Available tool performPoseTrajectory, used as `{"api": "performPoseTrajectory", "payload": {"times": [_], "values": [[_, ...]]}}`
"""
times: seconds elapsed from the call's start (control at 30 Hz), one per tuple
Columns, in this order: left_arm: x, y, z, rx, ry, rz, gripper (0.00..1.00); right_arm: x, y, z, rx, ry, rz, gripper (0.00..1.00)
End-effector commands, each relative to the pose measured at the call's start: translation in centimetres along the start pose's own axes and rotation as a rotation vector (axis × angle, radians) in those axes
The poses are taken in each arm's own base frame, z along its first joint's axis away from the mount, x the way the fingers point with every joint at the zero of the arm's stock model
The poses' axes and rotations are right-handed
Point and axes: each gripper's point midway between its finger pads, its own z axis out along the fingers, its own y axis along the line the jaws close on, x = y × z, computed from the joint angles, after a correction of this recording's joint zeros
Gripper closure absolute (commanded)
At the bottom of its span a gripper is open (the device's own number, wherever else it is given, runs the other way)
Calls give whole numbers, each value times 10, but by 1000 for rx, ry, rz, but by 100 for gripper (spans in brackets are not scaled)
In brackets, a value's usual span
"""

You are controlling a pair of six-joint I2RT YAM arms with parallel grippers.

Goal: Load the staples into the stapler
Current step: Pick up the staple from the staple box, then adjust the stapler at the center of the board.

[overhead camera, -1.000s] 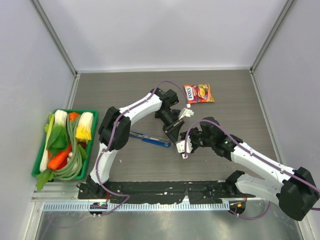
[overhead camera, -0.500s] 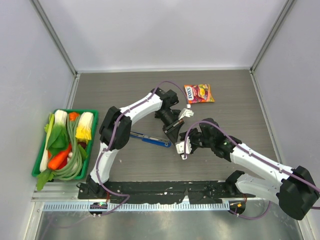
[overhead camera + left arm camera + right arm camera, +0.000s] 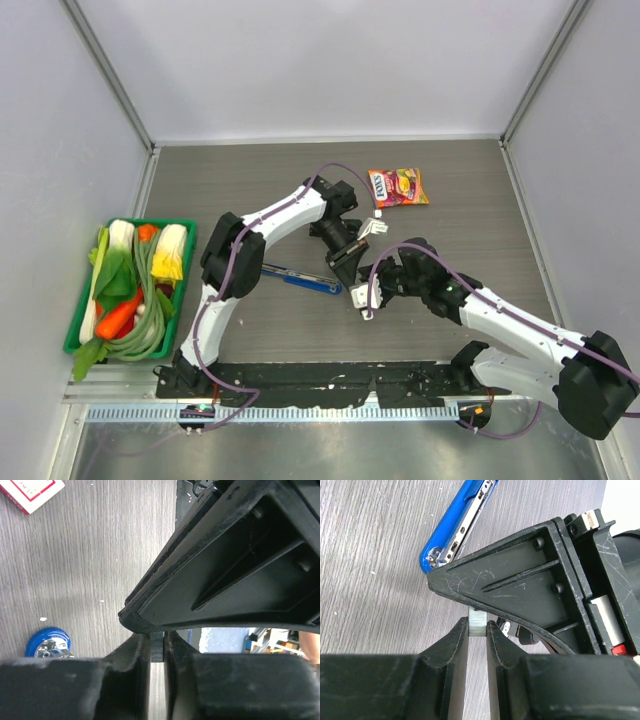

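A short grey strip of staples [image 3: 478, 621] is pinched from opposite sides by both grippers above the table. My left gripper [image 3: 157, 646] is shut on the strip, which looks dark and ridged [image 3: 157, 652] in the left wrist view. The right gripper [image 3: 478, 626] has both pads against the same strip, its tips meeting the left gripper [image 3: 349, 268] head-on. From above, the right gripper [image 3: 363, 294] sits just right of the stapler [image 3: 300, 279], which lies flat on the table, blue with a bare metal channel [image 3: 462, 522]. Its blue end [image 3: 47, 642] shows in the left wrist view.
A white-and-red box [image 3: 372, 227] lies below the right gripper, its corner [image 3: 30, 492] seen by the left wrist. An orange snack bag [image 3: 398, 186] lies further back. A green tray [image 3: 72, 330] of vegetables stands at the left edge.
The right jaws have narrowed onto the staple strip held by the left gripper. Both arms have hardly moved.
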Motion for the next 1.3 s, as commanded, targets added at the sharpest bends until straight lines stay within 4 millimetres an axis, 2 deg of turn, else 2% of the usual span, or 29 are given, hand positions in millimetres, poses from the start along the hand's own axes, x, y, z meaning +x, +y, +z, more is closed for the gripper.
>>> {"api": "performPoseTrajectory", "payload": {"times": [0.0, 0.07, 0.1, 0.17, 0.2, 0.23, 0.27, 0.37, 0.47, 0.53, 0.57, 0.63, 0.67, 0.7, 0.77, 0.8, 0.87, 0.97, 1.03, 1.07, 1.13, 1.27], "values": [[-8, -9, -4, 17, -18, 36, 68, -6, -10, 0, 32, -17, -21, 84], [-8, -6, -6, 0, -14, 42, 54, -6, -11, -2, 32, -13, -20, 84], [-9, -7, -8, -12, -19, 51, 40, -5, -11, -2, 34, -6, -22, 84], [-10, -4, -13, -46, -19, 61, 23, -5, -12, -5, 30, 3, -25, 84], [-14, -4, -21, -67, -38, 76, 11, -3, -11, -6, 27, 12, -21, 84], [-15, -5, -25, -80, -47, 76, 3, -3, -9, -7, 19, 16, -17, 84], [-16, -2, -32, -102, -57, 79, 0, -4, -11, -8, 21, 18, -19, 84], [-22, 3, -58, -189, -99, 101, 0, -3, -12, -11, 13, 34, 10, 85], [-24, 8, -95, -300, -145, 150, 0, -1, -14, -18, 17, 71, 74, 85], [-15, 20, -115, -382, -155, 157, 0, 1, -13, -26, 22, 100, 116, 85], [-18, 17, -129, -439, -172, 216, 0, 3, -14, -30, 33, 121, 152, 85], [-2, 30, -137, -523, -126, 257, 0, 2, -15, -40, 59, 136, 187, 86], [-5, 31, -145, -571, -126, 351, 0, 3, -16, -44, 80, 152, 220, 86], [7, 37, -139, -578, -101, 359, 0, 3, -18, -49, 105, 158, 230, 86], [13, 49, -141, -649, -44, 455, 0, 8, -20, -55, 141, 188, 275, 86], [25, 55, -132, -644, 7, 458, 0, 10, -22, -58, 156, 192, 288, 86], [37, 69, -131, -695, 92, 462, 0, 14, -28, -65, 191, 205, 314, 86], [57, 75, -115, -690, 180, 485, 0, 21, -38, -73, 242, 218, 368, 87], [58, 80, -112, -720, 191, 520, 0, 26, -43, -78, 270, 222, 396, 87], [66, 82, -104, -711, 211, 518, 0, 27, -44, -80, 282, 223, 403, 87], [65, 83, -101, -719, 204, 543, 0, 27, -47, -83, 297, 214, 417, 87], [77, 93, -93, -727, 264, 581, 0, 27, -54, -96, 352, 211, 435, 87]]}}
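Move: Both hands pinch the staple strip between them. The open blue stapler lies to the left of them, its middle about 13 cm left and 1 cm back from either hand, some 10 cm lower. At that same lower level are the staple box, roughly 9 cm to the right and 1 cm back, and the black stapler, about 8 cm ahead and 4 cm left. The left fingers spread wide and let go of the staple strip, while the right hand keeps its pinch. The left hand arcs forward-left and up, then sinks about 10 cm and draws slightly back towards the blue stapler, tipping some 45 degrees to point more steeply down. The right hand carries the strip about 8 cm right and 4 cm up, turning roughly 30 degrees clockwise. ##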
